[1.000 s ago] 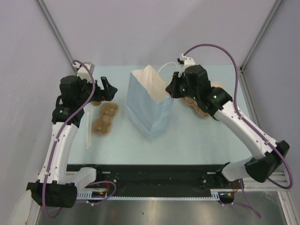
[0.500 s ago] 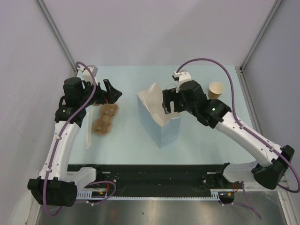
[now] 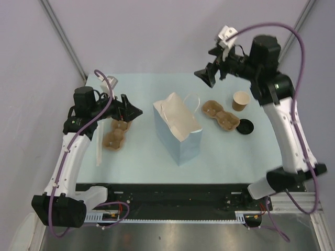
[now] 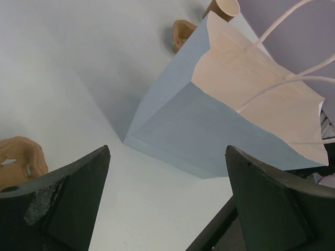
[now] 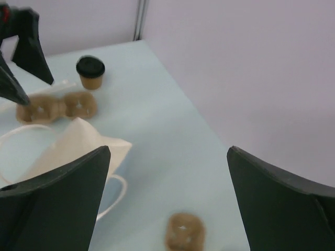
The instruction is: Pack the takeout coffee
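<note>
The takeout coffee cup (image 3: 241, 100) stands uncovered at the back right, tan with a cream inside, and shows past the bag in the left wrist view (image 4: 222, 8). Its black lid (image 3: 245, 127) lies flat on the table in front of it. A second tan cup with a black lid on (image 5: 90, 72) stands by the left carrier. My left gripper (image 3: 132, 109) is open, well above the table, left of the light-blue bag (image 3: 178, 133), and empty in its own view (image 4: 167, 151). My right gripper (image 3: 207, 76) hangs open, high above the back of the table, nothing between its fingers (image 5: 168, 150).
The bag (image 4: 225, 115) stands mid-table, mouth up, white handles (image 3: 193, 102) to the right. One brown pulp carrier (image 3: 115, 133) lies under my left arm. Another (image 3: 221, 115) lies between bag and open cup. A white strip (image 3: 98, 144) lies at the far left.
My right gripper has opened, let go of the bag's rim and risen toward the back right. The bag has shifted forward and right. My left gripper has edged right.
</note>
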`<state>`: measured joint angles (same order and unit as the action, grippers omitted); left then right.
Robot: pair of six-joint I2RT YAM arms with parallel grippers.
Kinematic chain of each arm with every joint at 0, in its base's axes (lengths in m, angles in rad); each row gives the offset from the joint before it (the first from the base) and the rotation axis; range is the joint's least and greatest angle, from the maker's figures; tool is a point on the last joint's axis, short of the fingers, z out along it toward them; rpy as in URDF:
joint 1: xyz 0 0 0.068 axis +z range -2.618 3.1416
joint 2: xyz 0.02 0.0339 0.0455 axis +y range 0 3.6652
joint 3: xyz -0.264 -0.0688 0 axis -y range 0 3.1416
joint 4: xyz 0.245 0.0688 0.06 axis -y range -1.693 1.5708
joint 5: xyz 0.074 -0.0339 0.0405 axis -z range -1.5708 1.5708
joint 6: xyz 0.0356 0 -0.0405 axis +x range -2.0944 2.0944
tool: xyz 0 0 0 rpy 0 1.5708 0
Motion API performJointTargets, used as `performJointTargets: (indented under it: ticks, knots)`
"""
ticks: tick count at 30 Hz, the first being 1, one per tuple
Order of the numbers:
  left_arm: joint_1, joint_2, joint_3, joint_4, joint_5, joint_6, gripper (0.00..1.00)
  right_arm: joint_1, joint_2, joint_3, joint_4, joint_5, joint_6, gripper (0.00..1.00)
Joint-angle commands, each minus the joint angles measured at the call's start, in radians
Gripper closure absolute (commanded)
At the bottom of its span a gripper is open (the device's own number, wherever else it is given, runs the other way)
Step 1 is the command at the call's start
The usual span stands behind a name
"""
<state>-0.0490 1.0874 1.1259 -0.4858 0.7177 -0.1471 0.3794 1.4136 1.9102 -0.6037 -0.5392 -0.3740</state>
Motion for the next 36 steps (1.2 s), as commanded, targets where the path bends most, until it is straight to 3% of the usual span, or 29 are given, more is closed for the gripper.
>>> performJointTargets:
  ticks: [1, 3, 5, 12, 21, 30, 33, 34, 36]
  knots:
    - [0.006, 0.016, 0.029, -0.040, 0.062, 0.078, 0.03, -0.016, 0.344, 0.376, -0.394, -0.295, -0.336, 0.00]
    - [0.006, 0.011, 0.028, -0.054, 0.054, 0.095, 0.04, 0.002, 0.451, 0.587, -0.549, -0.306, -0.438, 0.01]
    - [0.006, 0.000, 0.022, -0.065, 0.051, 0.098, 0.04, 0.015, 0.553, 0.656, -0.608, -0.298, -0.488, 0.01]
    - [0.008, -0.047, -0.028, -0.062, 0.026, 0.107, 0.03, 0.104, 0.525, 0.420, -0.530, -0.196, -0.678, 0.00]
    - [0.008, -0.070, -0.060, -0.074, 0.014, 0.118, 0.03, 0.139, 0.619, 0.466, -0.524, -0.182, -0.726, 0.05]
    - [0.038, -0.054, -0.048, -0.129, -0.061, 0.115, 0.04, 0.184, 0.662, 0.467, -0.568, -0.134, -0.853, 0.36]
    - [0.046, -0.040, -0.031, -0.177, -0.089, 0.145, 0.05, 0.185, 0.671, 0.474, -0.571, -0.110, -0.865, 0.58]
    - [0.046, -0.038, -0.026, -0.189, -0.096, 0.165, 0.05, 0.184, 0.668, 0.478, -0.571, -0.107, -0.862, 0.73]
    - [0.087, -0.029, -0.009, -0.221, -0.104, 0.201, 0.05, 0.179, 0.662, 0.481, -0.571, -0.107, -0.852, 0.90]
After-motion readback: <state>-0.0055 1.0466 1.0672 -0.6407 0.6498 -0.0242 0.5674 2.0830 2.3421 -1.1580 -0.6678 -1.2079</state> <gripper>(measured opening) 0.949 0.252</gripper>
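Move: The bag's far rim lies about 12 cm to the right hand's left, 5 cm ahead and some 21 cm below. The bag's middle is 11 cm left, 4 cm back and 33 cm down. Well below on the table, the right cup tray is about 7 cm ahead and 13 cm right, and the paper cup 10 cm ahead and 22 cm right. From the left hand, the far rim is roughly 17 cm right, 9 cm ahead, slightly lower. Down some 20 cm and about 12 cm left, the right hand swings out over the far side and then draws back a little to the bag's far rim, turning counter-clockwise some 35 degrees and tipping its wide-open fingers downward. There it slows and eases the last few centimetres down, closing its fingers most of the way astride the far wall. The left hand, still open, sinks about 4 cm beside the bag. ##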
